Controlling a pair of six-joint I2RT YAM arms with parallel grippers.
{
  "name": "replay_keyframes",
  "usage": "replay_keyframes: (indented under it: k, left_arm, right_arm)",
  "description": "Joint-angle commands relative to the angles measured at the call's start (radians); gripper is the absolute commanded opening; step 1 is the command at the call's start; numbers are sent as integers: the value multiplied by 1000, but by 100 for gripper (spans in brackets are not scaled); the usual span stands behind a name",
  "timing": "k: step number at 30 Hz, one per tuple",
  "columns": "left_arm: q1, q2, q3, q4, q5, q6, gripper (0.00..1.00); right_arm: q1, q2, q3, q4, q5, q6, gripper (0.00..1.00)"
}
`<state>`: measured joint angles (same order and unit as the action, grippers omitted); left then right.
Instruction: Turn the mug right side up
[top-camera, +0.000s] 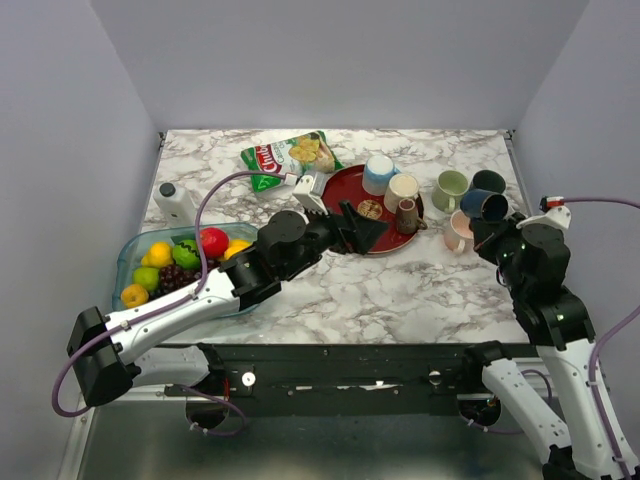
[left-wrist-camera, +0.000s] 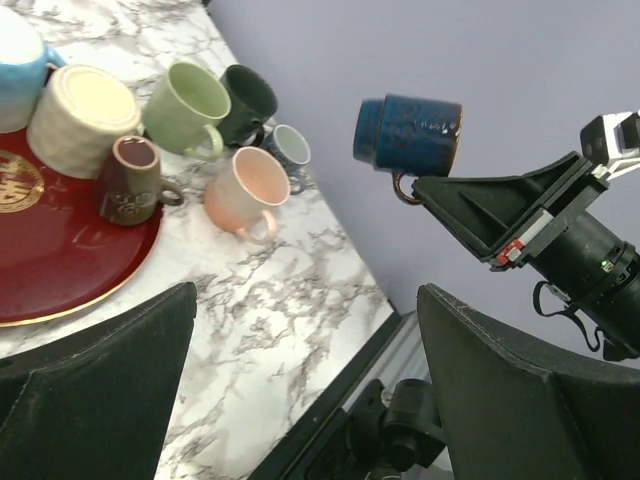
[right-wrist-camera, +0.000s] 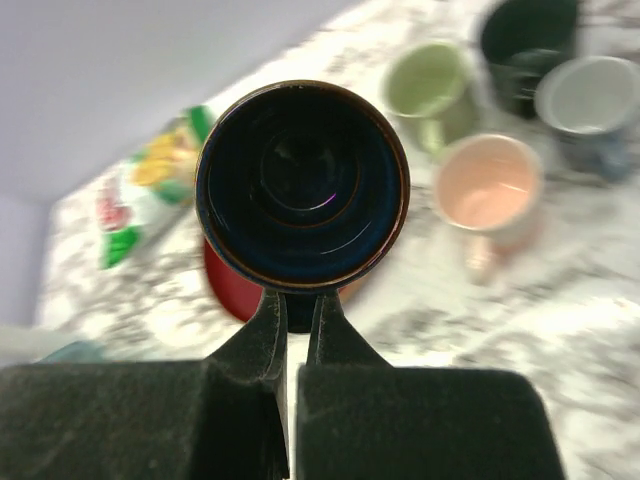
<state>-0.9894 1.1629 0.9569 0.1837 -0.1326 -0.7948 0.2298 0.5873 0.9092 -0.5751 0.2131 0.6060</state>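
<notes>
The dark blue mug (top-camera: 487, 205) hangs in the air at the right of the table, above the other mugs. It lies on its side (left-wrist-camera: 408, 133), handle down. Its mouth (right-wrist-camera: 302, 183) faces straight into the right wrist view. My right gripper (right-wrist-camera: 292, 300) is shut on its handle, reaching in from the right (left-wrist-camera: 425, 188). My left gripper (top-camera: 360, 228) is open over the near edge of the red plate (top-camera: 345, 190), nothing between its fingers (left-wrist-camera: 308, 300).
On the plate stand a brown mug (left-wrist-camera: 130, 180), a white mug (left-wrist-camera: 85, 118) and a light blue mug (top-camera: 379, 173). Green (top-camera: 450, 188), dark green (top-camera: 492, 180) and pink (top-camera: 458, 230) mugs sit right of it. A fruit tub (top-camera: 135, 250), a white bottle (top-camera: 175, 203) and a snack bag (top-camera: 290, 158) lie left.
</notes>
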Motion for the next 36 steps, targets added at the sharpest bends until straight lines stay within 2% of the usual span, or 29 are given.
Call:
replay_keyframes:
  k: [1,7,15,24,27,36]
  left_arm:
    - [6,-16,-4,-67,-55,49,99]
    - [11,3,5,-85,-41,54,99]
    - [21,12,9,-122,-12,49,99]
    - [28,1,-9,-139,-15,39,99]
    - [28,7,-9,-139,-12,34,99]
    - [40,30,-1,-158,-13,37,99]
  right_arm:
    - [0,22,-32,-108,314,-43,1]
    - [-6,103,-115,-123,417,0,1]
    - [-72,229,-164,-109,443,-11,1]
    - [-282,362,-240,83,256,-164,1]
    - [-312,443,-222,110,269,-192,1]
    - [-402,566,-228,185,169,-206,1]
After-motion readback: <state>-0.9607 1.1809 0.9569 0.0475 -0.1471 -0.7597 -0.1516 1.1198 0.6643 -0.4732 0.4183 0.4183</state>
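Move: The blue mug is already in the right hand by its handle, mouth facing back. It is headed for the bare table about 15 cm to the right, 5 cm ahead and 25 cm below. Around that spot and equally low, the pink mug is some 10 cm ahead and 5 cm right of the hand, the grey-blue mug about 14 ahead and 15 right, the dark green mug 23 ahead and 15 right. From the left hand the spot lies roughly 38 cm right, 7 ahead and 28 below. The blue mug, its handle still pinched by the right fingers, is carried some 22 cm down and 14 cm to the right towards the bare spot beside the pink mug, while the wrist tips fingers-down by about 40 degrees and swings clockwise, bringing the mouth upward. The empty left hand, still open, sinks about 4 cm. ##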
